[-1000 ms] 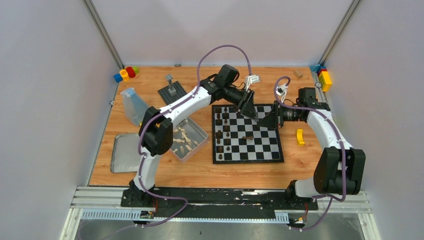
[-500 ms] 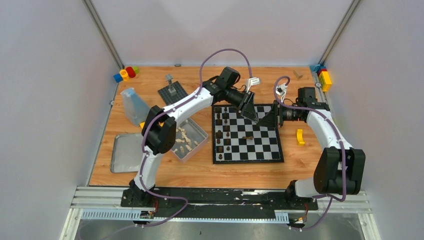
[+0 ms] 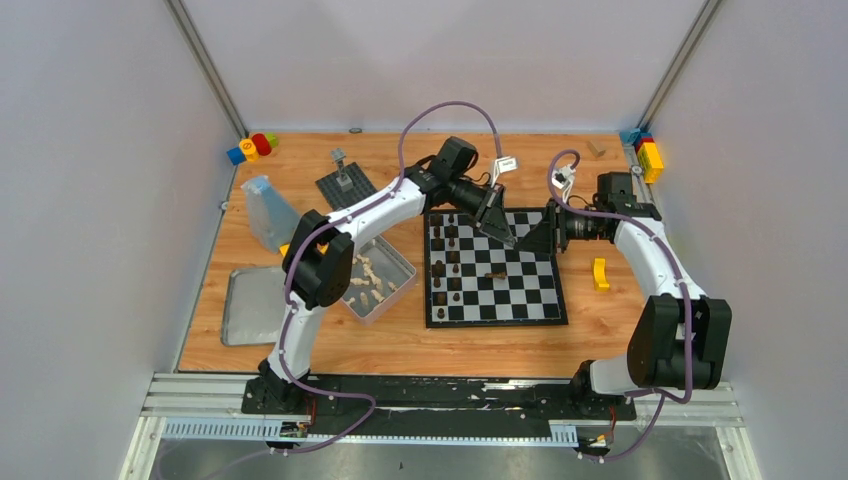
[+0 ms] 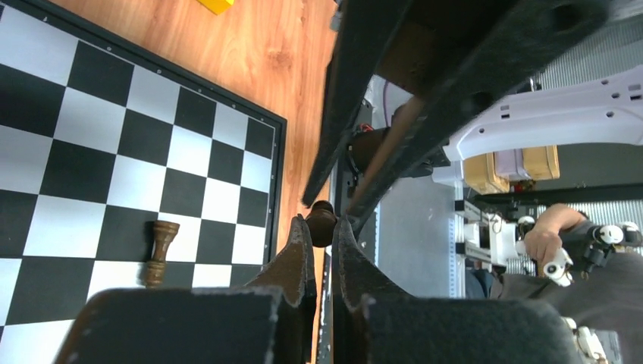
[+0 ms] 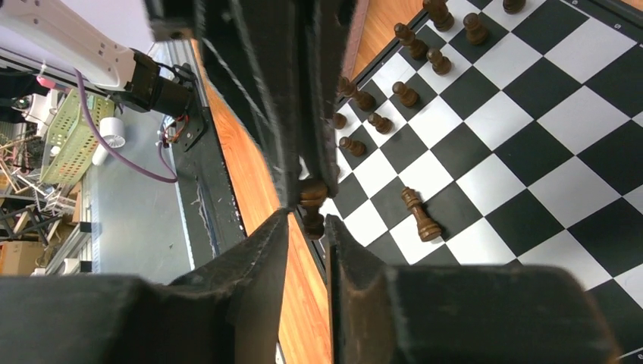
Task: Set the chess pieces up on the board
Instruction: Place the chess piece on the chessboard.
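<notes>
Over the back right part of the black-and-silver board (image 3: 497, 321) my two grippers meet tip to tip. My left gripper (image 4: 321, 221) (image 3: 510, 238) is shut on the round head of a dark brown chess piece (image 4: 321, 224). The same piece (image 5: 312, 203) sits between the tips of my right gripper (image 5: 307, 216) (image 3: 528, 240), whose jaws stand slightly apart with a gap beside it. Another dark piece (image 3: 494, 274) (image 4: 158, 252) (image 5: 421, 214) lies on its side mid-board. Several dark pieces (image 3: 447, 262) (image 5: 394, 83) stand in the left columns.
A clear tray of cream pieces (image 3: 367, 280) sits left of the board, beside a metal tin (image 3: 250, 305) and a bluish container (image 3: 268, 212). A grey studded baseplate (image 3: 345, 185) lies behind. A yellow brick (image 3: 600, 272) rests right of the board; coloured bricks (image 3: 252, 147) fill the back corners.
My left gripper has closed onto the head of the piece that the right gripper held. The right jaws have parted a little. Both arms have barely shifted.
</notes>
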{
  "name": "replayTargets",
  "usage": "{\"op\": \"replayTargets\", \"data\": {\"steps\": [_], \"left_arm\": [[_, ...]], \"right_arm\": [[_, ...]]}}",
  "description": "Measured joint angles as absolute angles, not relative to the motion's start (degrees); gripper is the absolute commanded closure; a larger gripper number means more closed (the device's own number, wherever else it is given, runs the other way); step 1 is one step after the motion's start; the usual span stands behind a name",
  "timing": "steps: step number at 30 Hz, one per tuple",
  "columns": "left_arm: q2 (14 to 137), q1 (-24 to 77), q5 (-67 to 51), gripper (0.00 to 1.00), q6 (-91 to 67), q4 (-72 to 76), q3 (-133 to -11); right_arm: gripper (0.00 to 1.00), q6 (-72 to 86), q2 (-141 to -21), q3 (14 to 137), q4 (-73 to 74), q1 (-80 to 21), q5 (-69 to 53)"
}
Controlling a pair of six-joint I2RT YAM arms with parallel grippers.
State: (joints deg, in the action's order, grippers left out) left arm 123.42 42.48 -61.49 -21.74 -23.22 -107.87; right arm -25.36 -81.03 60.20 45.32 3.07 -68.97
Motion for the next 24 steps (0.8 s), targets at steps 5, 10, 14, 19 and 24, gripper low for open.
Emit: {"op": "replayTargets", "data": {"steps": [5, 10, 14, 19, 24], "left_arm": [[122.93, 42.22, -61.28, 1.00, -24.60, -17.65, -101.12], [120.38, 41.54, -60.47, 1.00, -31.79, -8.58, -91.46], [117.12, 40.34, -59.53, 1.00, -39.13, 0.73, -86.80], [113.62, 36.64, -58.04, 1.00, -47.62, 10.87, -85.01], [112.75, 32.21, -57.04, 1.00, -56.47, 17.65, -84.23]], "right_arm": [[0.57, -22.15, -81.06, 63.46, 44.66, 4.38, -69.67], [0.52, -14.96, -81.06, 64.97, 39.38, 7.81, -71.83], [0.50, -7.53, -81.03, 64.47, 33.01, 8.80, -71.94], [0.51, 2.59, -81.03, 62.61, 23.09, 8.58, -70.94], [0.51, 9.82, -81.03, 62.57, 15.33, 6.70, -68.05]]}}
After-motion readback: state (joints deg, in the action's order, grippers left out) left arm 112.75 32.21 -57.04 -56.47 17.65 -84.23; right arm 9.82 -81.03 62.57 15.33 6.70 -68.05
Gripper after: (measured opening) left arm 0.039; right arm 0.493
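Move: The dark chess piece sits between both hands: the left fingers are shut on it, while the right fingers, already loosening, have it about 1 cm to their left. The two rows of dark pieces stand along the board's left side, their middle some 13 cm left, 5 cm ahead and 17 cm below the left hand, and about 14 cm left and 5 cm ahead of the right. One fallen piece lies under the left hand, about 3 cm ahead and 1 cm left. The left hand keeps its pinch on the chess piece and draws it down some 4 cm, out of the right fingers as they open to about half. It then swings up, forward and left over the board, ending about 7 cm farther out, turned roughly 20 degrees counter-clockwise. Empty, the right hand backs off forward and up, about 7 and 6 cm, turning slightly clockwise. ##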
